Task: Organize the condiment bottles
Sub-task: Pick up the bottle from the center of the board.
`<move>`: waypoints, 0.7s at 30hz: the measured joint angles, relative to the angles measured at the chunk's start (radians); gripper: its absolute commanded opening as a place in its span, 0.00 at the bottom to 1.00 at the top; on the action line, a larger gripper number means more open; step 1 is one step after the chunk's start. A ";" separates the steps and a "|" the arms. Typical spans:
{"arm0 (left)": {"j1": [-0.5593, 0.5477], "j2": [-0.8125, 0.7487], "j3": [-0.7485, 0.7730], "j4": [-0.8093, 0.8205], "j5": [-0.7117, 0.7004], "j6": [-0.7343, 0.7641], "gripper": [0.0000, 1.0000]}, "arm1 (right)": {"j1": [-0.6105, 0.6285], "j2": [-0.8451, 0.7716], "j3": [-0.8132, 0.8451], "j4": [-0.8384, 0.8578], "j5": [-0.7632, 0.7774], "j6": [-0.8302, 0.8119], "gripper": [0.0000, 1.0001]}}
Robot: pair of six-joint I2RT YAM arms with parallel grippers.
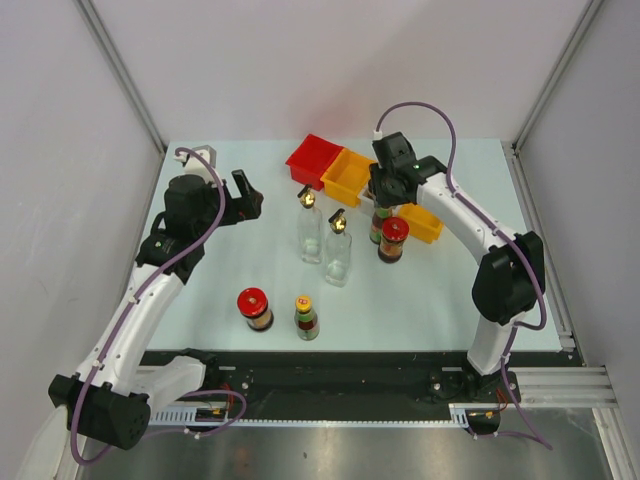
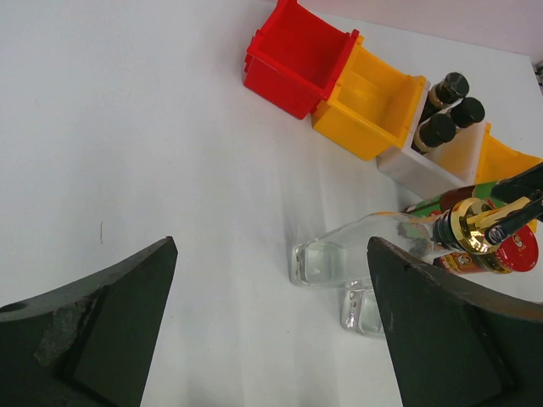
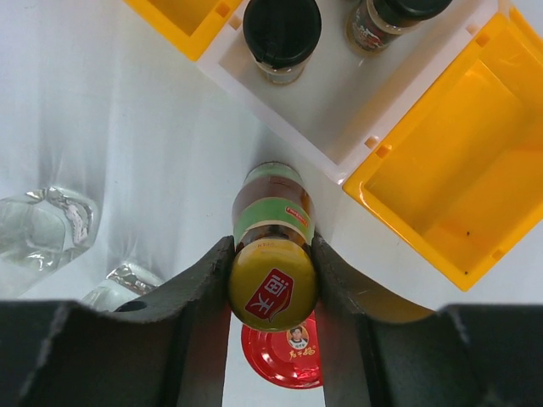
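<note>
My right gripper [image 1: 383, 205] [image 3: 271, 280] is shut on the neck of a yellow-capped sauce bottle [image 1: 381, 226] [image 3: 272, 284], just in front of the white bin [image 3: 339, 110]. A red-lidded jar [image 1: 394, 238] [image 3: 284, 360] stands close beside it. Black-capped shakers [image 3: 282, 34] [image 2: 437, 130] stand in the white bin. Two clear glass bottles with gold spouts [image 1: 310, 228] [image 1: 338, 252] [image 2: 339, 254] stand mid-table. A second red-lidded jar [image 1: 255, 308] and a second sauce bottle [image 1: 306, 317] stand near the front. My left gripper [image 1: 247, 195] [image 2: 271, 254] is open and empty, left of the glass bottles.
A red bin [image 1: 314, 160] [image 2: 297, 59] and an orange bin [image 1: 348, 177] [image 2: 369, 106] sit in a row at the back, left of the white bin. Another orange bin [image 1: 424, 223] [image 3: 458, 161] sits on its right. Walls enclose the table on the left, back and right.
</note>
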 measured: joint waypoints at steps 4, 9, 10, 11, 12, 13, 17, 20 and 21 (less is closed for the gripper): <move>0.000 0.000 0.000 0.000 0.000 0.000 1.00 | 0.004 0.000 0.010 -0.015 0.007 0.002 0.00; 0.000 0.000 0.000 0.000 0.000 0.000 1.00 | 0.005 -0.004 0.050 -0.027 0.021 0.001 0.00; 0.000 0.000 0.000 0.000 0.000 0.000 1.00 | 0.005 -0.006 0.065 -0.029 0.023 0.001 0.00; 0.000 0.000 0.000 0.000 0.000 0.000 1.00 | 0.005 -0.006 0.080 -0.030 0.026 0.000 0.00; 0.000 0.000 0.000 0.000 0.000 0.000 1.00 | 0.005 -0.007 0.103 -0.032 0.031 -0.001 0.00; 0.000 0.000 0.000 0.000 0.000 0.000 0.99 | 0.004 -0.008 0.128 -0.035 0.035 -0.001 0.00; 0.000 0.000 0.000 0.000 0.000 0.000 1.00 | 0.001 -0.021 0.212 -0.044 0.042 -0.003 0.00; 0.000 0.000 0.000 0.000 0.000 0.000 1.00 | -0.015 -0.054 0.247 -0.043 0.053 -0.003 0.00; 0.000 0.000 0.000 0.000 0.000 0.000 1.00 | -0.025 -0.067 0.253 -0.044 0.056 -0.003 0.00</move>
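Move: My right fingers already grip the yellow-capped bottle by its cap, its middle about 8 cm below them. The red-lid jar is roughly 6 cm back and 3 cm right of my hand, and the white tray about 12 cm ahead and 3 cm right. The right orange tray is some 9 cm ahead and 13 cm right, and the near glass bottle 10 cm back and 10 cm left. From my idle left hand the capped bottle is about 8 cm ahead, 30 cm right and 18 cm lower. I keep my pinch on the yellow cap and, after barely stirring, raise my right hand ever faster, mostly straight up by about 12 cm and away from the red-lid jar. As I climb, my wrist tips some 15 degrees so that the fingers point more outward; they neither open nor squeeze further. ##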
